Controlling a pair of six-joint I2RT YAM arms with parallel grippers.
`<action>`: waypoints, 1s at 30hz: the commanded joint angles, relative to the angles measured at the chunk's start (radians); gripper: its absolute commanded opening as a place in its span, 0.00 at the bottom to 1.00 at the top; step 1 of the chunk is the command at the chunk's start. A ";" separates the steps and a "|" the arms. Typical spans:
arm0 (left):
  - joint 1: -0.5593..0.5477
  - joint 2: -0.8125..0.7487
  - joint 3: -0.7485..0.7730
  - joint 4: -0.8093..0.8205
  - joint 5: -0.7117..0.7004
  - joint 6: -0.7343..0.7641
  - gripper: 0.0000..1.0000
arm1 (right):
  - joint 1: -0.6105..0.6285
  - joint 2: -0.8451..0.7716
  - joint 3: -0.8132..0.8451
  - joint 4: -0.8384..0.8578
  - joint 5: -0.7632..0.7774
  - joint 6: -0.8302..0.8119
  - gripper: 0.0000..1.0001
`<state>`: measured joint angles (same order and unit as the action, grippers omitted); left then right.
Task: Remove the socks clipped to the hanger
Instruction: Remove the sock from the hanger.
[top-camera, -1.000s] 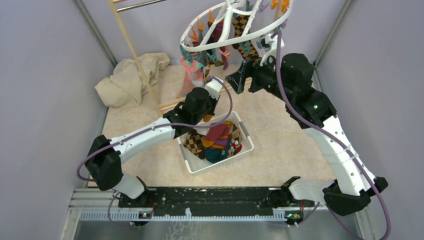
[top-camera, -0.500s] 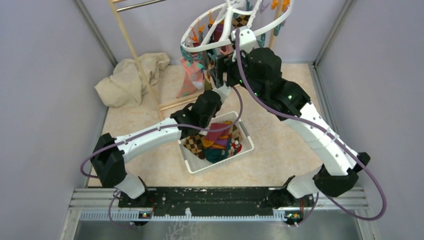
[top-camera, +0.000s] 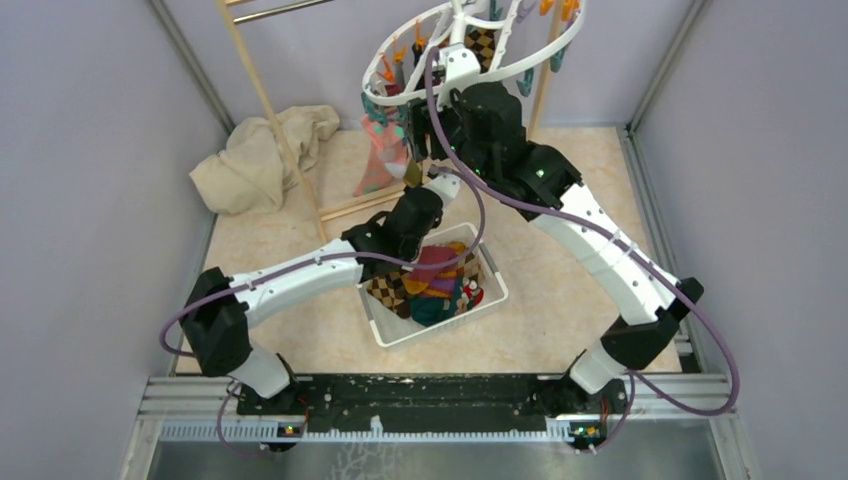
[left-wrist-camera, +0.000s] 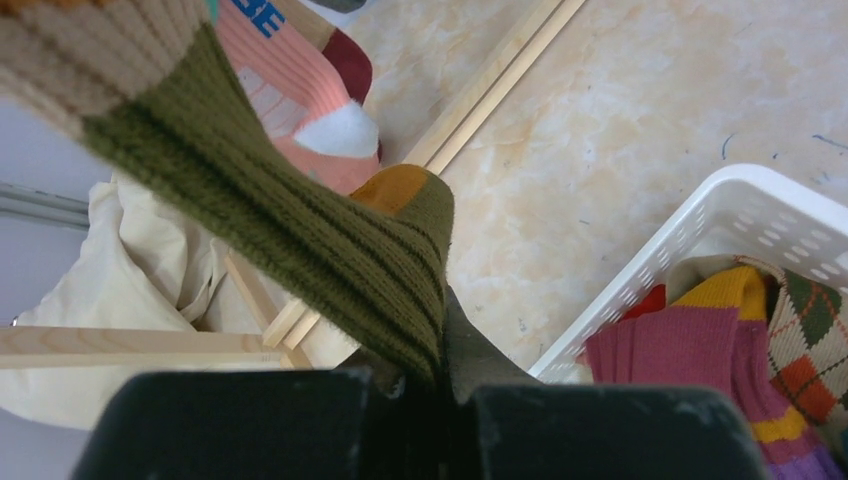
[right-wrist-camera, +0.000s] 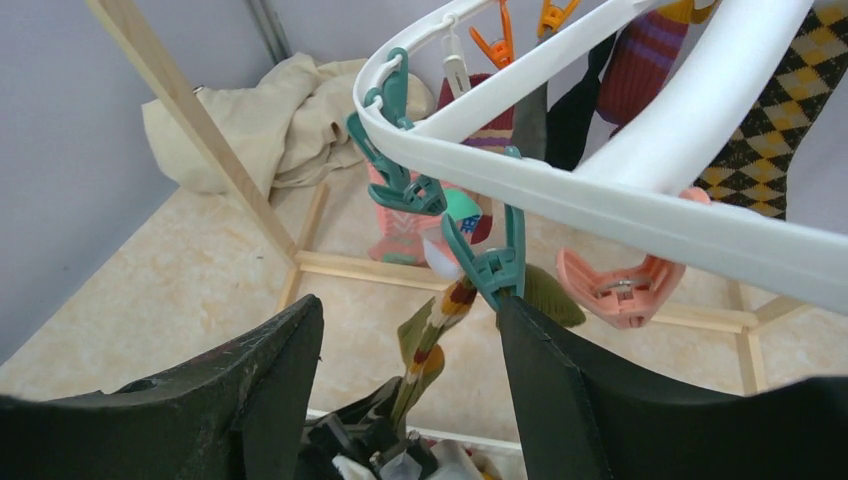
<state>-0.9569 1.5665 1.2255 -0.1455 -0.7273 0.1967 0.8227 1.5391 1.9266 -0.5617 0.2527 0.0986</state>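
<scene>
The white oval hanger (top-camera: 545, 55) hangs at the back with several socks clipped under it. One olive-green sock (left-wrist-camera: 300, 220) with an orange heel stretches down from a teal peg (right-wrist-camera: 495, 265) on the hanger's rim (right-wrist-camera: 640, 215). My left gripper (left-wrist-camera: 440, 375) is shut on that sock's lower end, just above the basket (top-camera: 425, 188). My right gripper (right-wrist-camera: 410, 330) is open under the rim, its right finger (right-wrist-camera: 560, 390) touching the teal peg. A pink sock (top-camera: 380, 165), an argyle sock (right-wrist-camera: 770, 130) and a maroon striped sock (right-wrist-camera: 640, 70) hang nearby.
A white mesh basket (top-camera: 492, 290) holding several socks stands below the left arm. The wooden rack's pole (top-camera: 270, 110) and floor bars run along the left. A cream cloth (top-camera: 255, 155) lies heaped in the back left corner. An empty pink peg (right-wrist-camera: 620, 285) dangles beside the teal one.
My right arm has swung left from the hanger's right side to its left rim, its jaws narrowing. The left gripper has kept its grip on the olive sock and shifted slightly.
</scene>
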 joint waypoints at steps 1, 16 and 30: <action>-0.008 -0.069 -0.029 -0.014 -0.037 0.005 0.00 | 0.010 0.037 0.092 0.051 0.035 -0.031 0.65; -0.009 -0.168 -0.085 -0.048 -0.084 -0.023 0.00 | -0.021 0.052 0.117 0.039 0.046 -0.034 0.65; -0.010 -0.242 -0.122 -0.066 -0.092 -0.043 0.00 | -0.073 0.017 0.072 0.065 0.008 -0.026 0.61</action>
<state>-0.9600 1.3788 1.1114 -0.2092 -0.8112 0.1719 0.7677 1.6032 1.9961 -0.5648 0.2787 0.0708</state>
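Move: The teal clip pinching the olive sock hangs about 5 cm straight ahead of the open right hand and roughly 1 cm above it. Another teal clip sits some 5 cm to the left of that clip and level with it; a pink clip hangs about 5 cm to its right and 1 cm farther out. From the left hand, which already holds the sock's lower end, the sock's clip is about 15 cm up, 5 cm ahead and 2 cm right. The olive sock's lower end stays shut in the left fingers and is carried about 5 cm left, with some drawing back and a slight rise. Meanwhile the right hand, fingers kept open, eases about 3 cm forward towards the sock's teal clip, then drifts a little right, bringing its fingertips around the clip without closing. ##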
